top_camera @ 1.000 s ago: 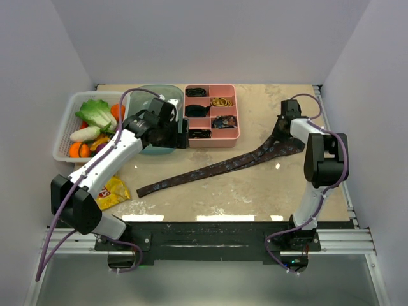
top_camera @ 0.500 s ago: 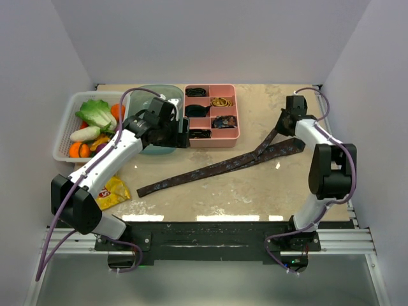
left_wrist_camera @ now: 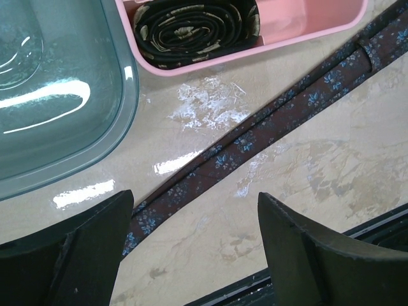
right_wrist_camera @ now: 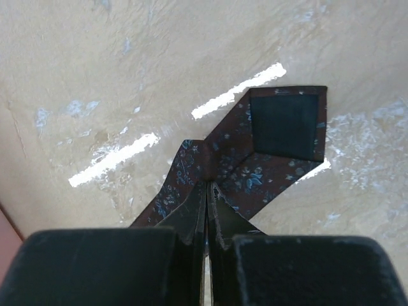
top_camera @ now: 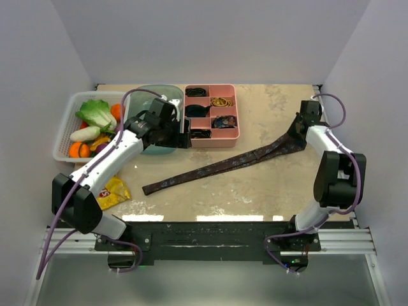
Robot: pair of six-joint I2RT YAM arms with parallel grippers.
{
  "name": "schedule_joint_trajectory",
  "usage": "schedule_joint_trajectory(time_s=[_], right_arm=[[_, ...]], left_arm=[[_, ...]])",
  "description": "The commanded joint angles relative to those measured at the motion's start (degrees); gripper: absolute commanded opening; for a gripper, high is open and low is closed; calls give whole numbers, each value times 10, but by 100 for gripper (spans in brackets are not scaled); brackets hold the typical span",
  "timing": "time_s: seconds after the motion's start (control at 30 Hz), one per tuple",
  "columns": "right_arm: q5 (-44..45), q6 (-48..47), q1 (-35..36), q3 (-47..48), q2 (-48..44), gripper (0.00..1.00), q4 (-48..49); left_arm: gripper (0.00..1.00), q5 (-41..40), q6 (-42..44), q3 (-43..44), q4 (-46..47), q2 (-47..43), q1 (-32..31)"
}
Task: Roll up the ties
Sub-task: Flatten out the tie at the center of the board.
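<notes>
A brown-maroon patterned tie (top_camera: 223,165) lies stretched diagonally across the table, narrow end at lower left, wide end at right. My right gripper (top_camera: 299,127) is shut on the tie's wide end (right_wrist_camera: 255,159), pinching a fold of it; the end's dark lining faces up. My left gripper (top_camera: 185,138) is open and empty, hovering near the tie's left part beside the pink tray. Rolled black ties (left_wrist_camera: 191,25) sit in the pink tray's compartments.
A pink compartment tray (top_camera: 232,137) stands at back centre. A teal bin (top_camera: 153,95) is next to it, partly under my left arm. A white basket (top_camera: 64,131) with vegetables is at far left. A yellow packet (top_camera: 113,191) lies at front left.
My right gripper has moved right and a little nearer with the tie's wide end, pulling the tie straighter and its narrow end rightward. The left arm has not moved.
</notes>
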Motion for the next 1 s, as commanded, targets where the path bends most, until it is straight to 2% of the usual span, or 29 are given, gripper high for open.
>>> schedule_joint_trajectory(time_s=[0.0,0.6,0.63,0.7,0.73,0.83,0.87,0.93,0.97], right_arm=[[24,7,-8,-2,-46,0,15],[60,28,-30,-34,15,0,34],[61,28,-30,-34,16,3,34],[61,26,-30,-36,13,22,38],[57,25,-30,-37,3,37,39],[48,19,-30,-41,-21,54,43],[33,17,-30,-40,-27,65,42],[22,11,-30,-39,-41,72,42],[-3,8,-29,-39,-54,81,41]], left_arm=[[83,15,13,-9,24,1,0],[83,21,17,-25,31,-9,0],[83,22,17,-25,30,-12,0],[83,21,16,-28,31,-13,0],[83,21,16,-29,33,-15,0],[83,22,17,-32,35,-18,0],[83,21,17,-35,35,-19,0],[83,20,17,-38,38,-22,0],[83,20,15,-42,41,-24,0]])
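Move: The right gripper is shut on the tie's narrow tail; the lined wide end it goes to lies about 6 cm to its right, hardly 1 cm back and some 6 cm below. From this gripper the middle of the tie's length is roughly 23 cm left and 9 cm back, and the pink organizer about 28 cm left and 11 cm ahead. From the empty left gripper, the wide end is some 41 cm right, 2 cm ahead and 16 cm below. Keep the right gripper pinched on the narrow tail and draw it about 3 cm right and a little back towards the wide end, lifting it a couple of centimetres first, then lowering it about 5 cm from there. Once low over the wide end, open the fingers most of the way to let go of the tail, and start easing up. ##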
